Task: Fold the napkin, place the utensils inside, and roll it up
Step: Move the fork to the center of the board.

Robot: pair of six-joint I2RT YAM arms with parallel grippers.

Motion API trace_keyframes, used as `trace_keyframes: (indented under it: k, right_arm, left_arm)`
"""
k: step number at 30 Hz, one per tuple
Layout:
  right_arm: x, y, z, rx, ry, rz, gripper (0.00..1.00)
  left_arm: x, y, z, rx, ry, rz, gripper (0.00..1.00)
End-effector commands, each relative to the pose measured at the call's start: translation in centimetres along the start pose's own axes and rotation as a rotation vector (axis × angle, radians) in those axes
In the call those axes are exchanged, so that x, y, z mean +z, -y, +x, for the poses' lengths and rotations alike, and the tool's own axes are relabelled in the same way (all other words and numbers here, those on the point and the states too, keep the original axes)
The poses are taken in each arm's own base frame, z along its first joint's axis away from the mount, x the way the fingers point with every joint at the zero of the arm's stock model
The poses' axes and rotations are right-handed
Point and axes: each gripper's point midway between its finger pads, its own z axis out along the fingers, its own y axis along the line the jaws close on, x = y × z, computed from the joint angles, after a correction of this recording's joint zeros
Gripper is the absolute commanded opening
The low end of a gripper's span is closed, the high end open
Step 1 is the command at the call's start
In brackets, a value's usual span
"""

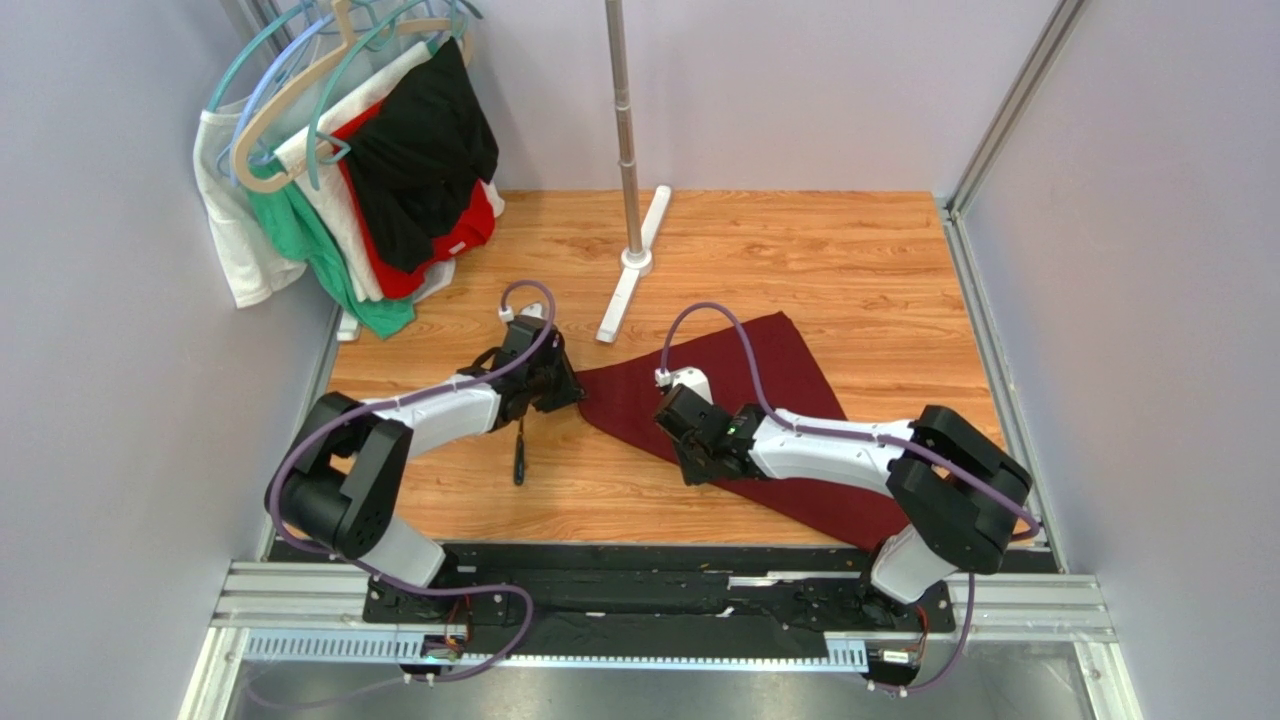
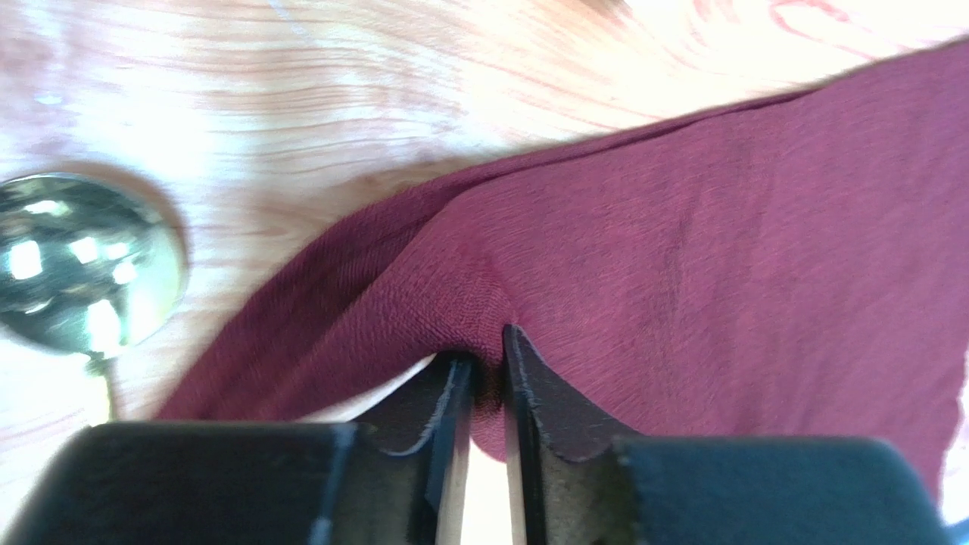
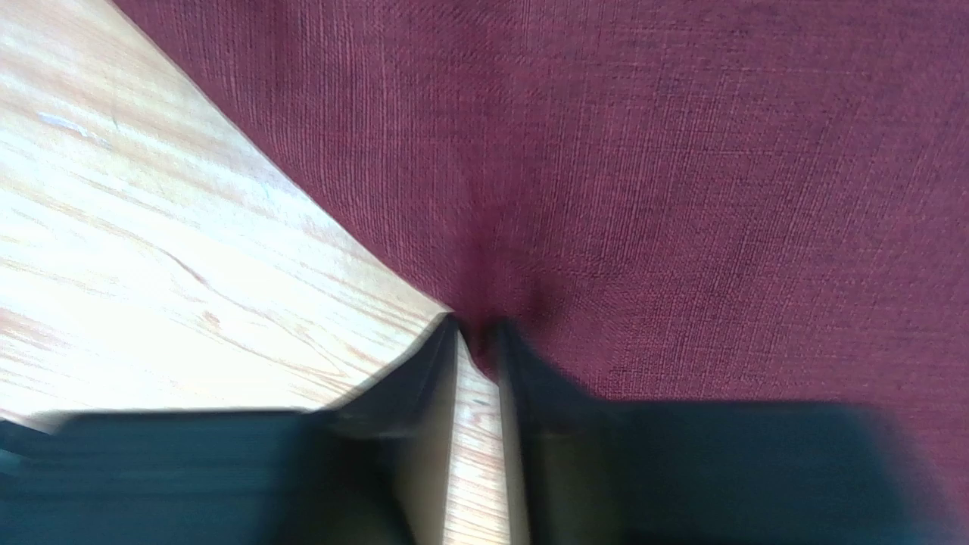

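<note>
The dark maroon napkin [image 1: 781, 390] lies spread on the wooden table, running from the centre toward the right arm. My left gripper [image 1: 568, 387] is at its left corner, jaws shut on a pinch of the cloth edge [image 2: 487, 346], which bunches up around the fingertips. My right gripper [image 1: 694, 459] is on the napkin's near left edge, jaws nearly together with a small fold of napkin [image 3: 478, 332] between the tips. The spoon [image 1: 520, 450] lies just left of the napkin, dark handle pointing toward me; its gold bowl [image 2: 80, 267] shows beside the left gripper.
Garments on hangers [image 1: 361, 165] pile up at the back left corner. A metal pole [image 1: 624, 135] on a white base [image 1: 631, 278] stands behind the napkin. Grey walls close in left and right, and a metal rail [image 1: 661, 600] runs along the near edge.
</note>
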Motion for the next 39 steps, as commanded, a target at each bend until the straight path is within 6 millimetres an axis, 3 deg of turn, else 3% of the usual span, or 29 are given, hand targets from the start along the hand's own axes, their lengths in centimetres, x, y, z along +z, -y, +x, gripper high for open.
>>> trace_keyframes:
  k: [1, 3, 5, 6, 8, 10, 12, 16, 21, 30, 35, 39]
  right_arm:
    - [-1.2, -0.3, -1.4, -0.009, 0.002, 0.004, 0.36]
    - [-2.6, 0.1, -2.5, -0.011, 0.024, 0.0, 0.55]
    - [-3.9, 0.7, -3.8, 0.002, 0.053, -0.005, 0.61]
    - [-4.4, 1.9, -4.5, 0.033, 0.061, 0.01, 0.65]
    - [-5.9, 2.9, -5.8, 0.078, 0.089, -0.015, 0.68]
    - [-6.4, 5.2, -6.9, 0.139, 0.099, 0.002, 0.71]
    - [-6.1, 8.1, -7.1, 0.202, 0.087, 0.049, 0.72]
    - [-4.5, 11.6, -6.7, 0.299, 0.048, 0.072, 0.72]
    - [-2.6, 12.7, -6.8, 0.356, 0.024, 0.05, 0.72]
    - [-1.0, 12.5, -6.8, 0.389, 0.014, 0.034, 0.73]
    - [-0.8, 12.6, -6.5, 0.391, 0.008, 0.036, 0.73]
    - [-0.2, 13.1, -6.1, 0.404, -0.008, 0.053, 0.73]
  left_arm:
    - [-1.2, -0.7, -1.3, 0.047, 0.037, -0.041, 0.28]
    - [-1.4, -0.7, -1.3, 0.052, 0.035, -0.042, 0.29]
    - [-1.6, -0.6, -1.4, 0.055, 0.034, -0.039, 0.32]
    - [-1.8, -0.7, -1.3, 0.058, 0.026, -0.043, 0.33]
    - [-2.1, -0.6, -1.2, 0.057, 0.024, -0.037, 0.37]
    - [-2.5, -0.6, -1.0, 0.058, 0.017, -0.033, 0.41]
    - [-2.9, -0.5, -1.0, 0.052, 0.017, -0.024, 0.43]
    - [-3.0, -0.6, -0.6, 0.045, 0.007, -0.027, 0.46]
    - [-2.1, -1.2, 0.9, 0.012, -0.041, -0.027, 0.48]
    - [-1.7, -2.9, 2.5, -0.02, -0.083, -0.086, 0.51]
    - [-1.5, -4.6, 2.7, -0.04, -0.049, -0.144, 0.5]
    - [-1.2, -4.8, 2.2, -0.047, -0.026, -0.144, 0.5]
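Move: The left hand still pinches the napkin's left end; the spoon's middle lies about 8 cm to its left and 4 cm back, some 3 cm below. The middle of the stand foot is roughly 15 cm ahead and 6 cm to the right of this hand. The right hand, pinching the napkin's near edge, has the napkin's middle about 7 cm ahead and 6 cm to its right, just below, and the spoon some 20 cm left and 5 cm ahead. Both hands let go of the napkin. The right opens wide, hops up nearly 8 cm, swings forward and right about 9 cm each way while turning some 20 degrees clockwise, then sinks over the cloth's middle. The left opens halfway, easing back and left 2 to 3 cm towards the spoon, lifting slightly before dipping low, its fingertips still close to the cloth. ##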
